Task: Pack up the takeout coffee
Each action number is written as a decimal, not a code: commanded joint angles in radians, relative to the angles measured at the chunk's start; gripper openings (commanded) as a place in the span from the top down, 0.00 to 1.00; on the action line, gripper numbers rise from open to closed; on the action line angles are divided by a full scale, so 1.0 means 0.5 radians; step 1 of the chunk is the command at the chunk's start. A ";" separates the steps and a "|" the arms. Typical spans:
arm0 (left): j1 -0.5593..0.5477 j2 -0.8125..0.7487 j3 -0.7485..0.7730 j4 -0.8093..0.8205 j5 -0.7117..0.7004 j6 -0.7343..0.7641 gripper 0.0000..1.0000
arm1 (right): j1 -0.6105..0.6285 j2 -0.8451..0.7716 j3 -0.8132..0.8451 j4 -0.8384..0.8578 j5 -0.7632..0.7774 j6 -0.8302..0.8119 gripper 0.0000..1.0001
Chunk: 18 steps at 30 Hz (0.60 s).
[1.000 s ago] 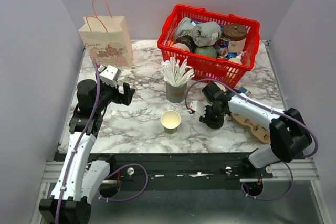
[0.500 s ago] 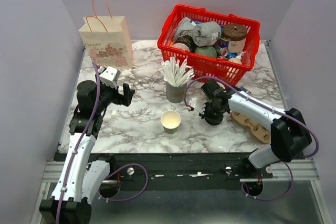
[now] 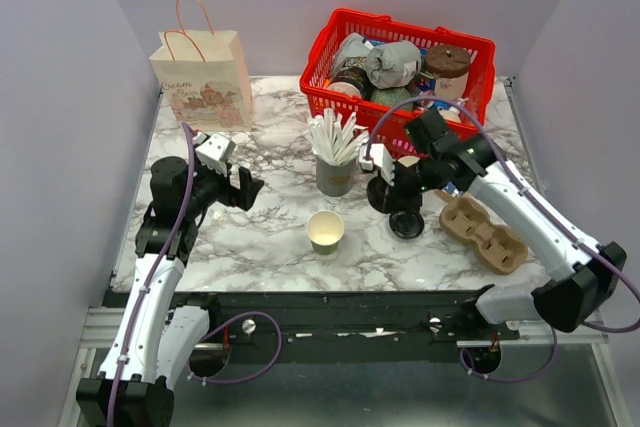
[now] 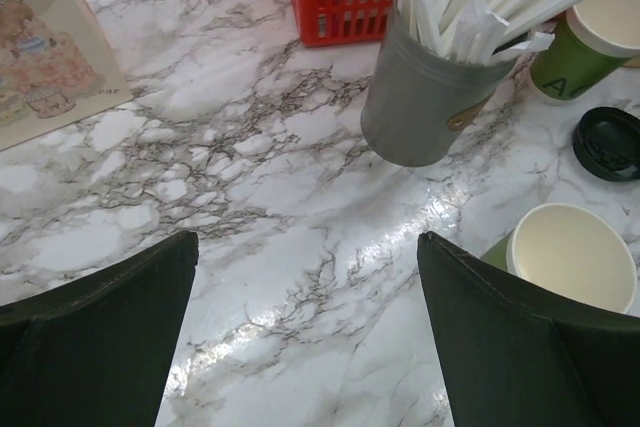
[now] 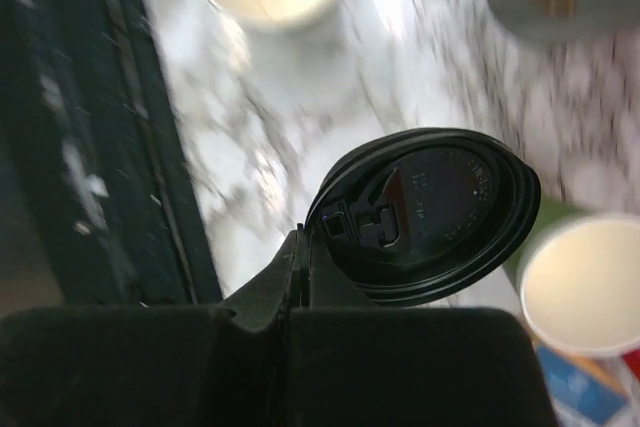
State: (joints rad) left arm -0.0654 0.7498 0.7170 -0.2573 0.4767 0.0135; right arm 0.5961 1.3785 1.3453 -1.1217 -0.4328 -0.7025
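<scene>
No lidded green cup, the takeout coffee, is in view. My right gripper (image 5: 305, 242) is shut on the rim of a black plastic lid (image 5: 430, 212) and holds it tilted in the air, above and beside a lidless green cup (image 5: 575, 282) (image 4: 585, 42). From above, that gripper (image 3: 384, 190) hangs just right of the grey cup. A second black lid (image 3: 407, 224) (image 4: 607, 142) lies flat on the marble. Another lidless green cup (image 3: 326, 231) (image 4: 570, 257) stands near the front. My left gripper (image 4: 308, 247) (image 3: 248, 187) is open above bare marble.
A grey cup of white sticks (image 3: 335, 172) (image 4: 420, 107) stands mid-table. The red basket (image 3: 400, 129) of goods sits at the back right and a paper bag (image 3: 205, 77) at the back left. A cardboard cup carrier (image 3: 485, 232) lies at the right.
My right gripper shut on a lid low at the table, then rose and moved back with it. One lid stays on the marble. The left arm barely shifted.
</scene>
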 commanded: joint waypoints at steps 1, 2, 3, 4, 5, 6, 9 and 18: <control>-0.044 0.028 0.023 -0.080 0.240 0.077 0.02 | 0.011 -0.152 0.126 0.025 -0.974 0.141 0.99; -0.062 0.043 0.051 -0.105 0.240 0.105 0.02 | 0.011 -0.204 0.083 0.123 -1.082 0.199 0.99; -0.099 0.080 0.072 -0.160 0.237 0.163 0.02 | 0.011 -0.232 0.031 0.373 -1.241 0.375 0.99; -0.117 0.096 0.130 -0.185 0.234 0.184 0.02 | 0.007 -0.250 -0.015 0.487 -1.300 0.441 0.99; -0.136 0.111 0.158 -0.206 0.219 0.203 0.02 | 0.004 -0.260 -0.097 0.571 -1.358 0.472 0.99; -0.185 0.132 0.183 -0.240 0.188 0.212 0.03 | 0.004 -0.247 -0.119 0.678 -1.468 0.497 0.99; -0.268 0.166 0.262 -0.298 0.124 0.264 0.03 | -0.005 -0.138 -0.138 0.731 -1.643 0.521 0.99; -0.440 0.243 0.349 -0.452 0.105 0.583 0.04 | -0.045 -0.036 -0.628 2.222 -1.929 2.166 0.97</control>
State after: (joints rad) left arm -0.2642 0.8719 0.8810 -0.4175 0.5320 0.1959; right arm 0.5804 1.3338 1.1000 -0.4671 -1.2705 -0.0837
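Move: The lid pinched in the right fingers is for the near cup, about 13 cm left of that hand, 1 cm back and 11 cm below. From the same hand, the spare lid lies 8 cm right, 3 ahead; the far cup 7 right, 11 ahead; the straw canister 10 left, 14 ahead. From the open left hand, the near cup stands some 14 cm right, 2 back and 16 below; the canister 17 right, 12 ahead. Keep the lid pinched by its rim and sweep the right hand about 9 cm left, drawing back some 6 cm and rising before sinking slightly; roll the fingers up from steeply down to pointing nearly level left, towards the near cup's side. Bring the wide-open left gripper about 5 cm right and a little back towards that cup, turning clockwise. ##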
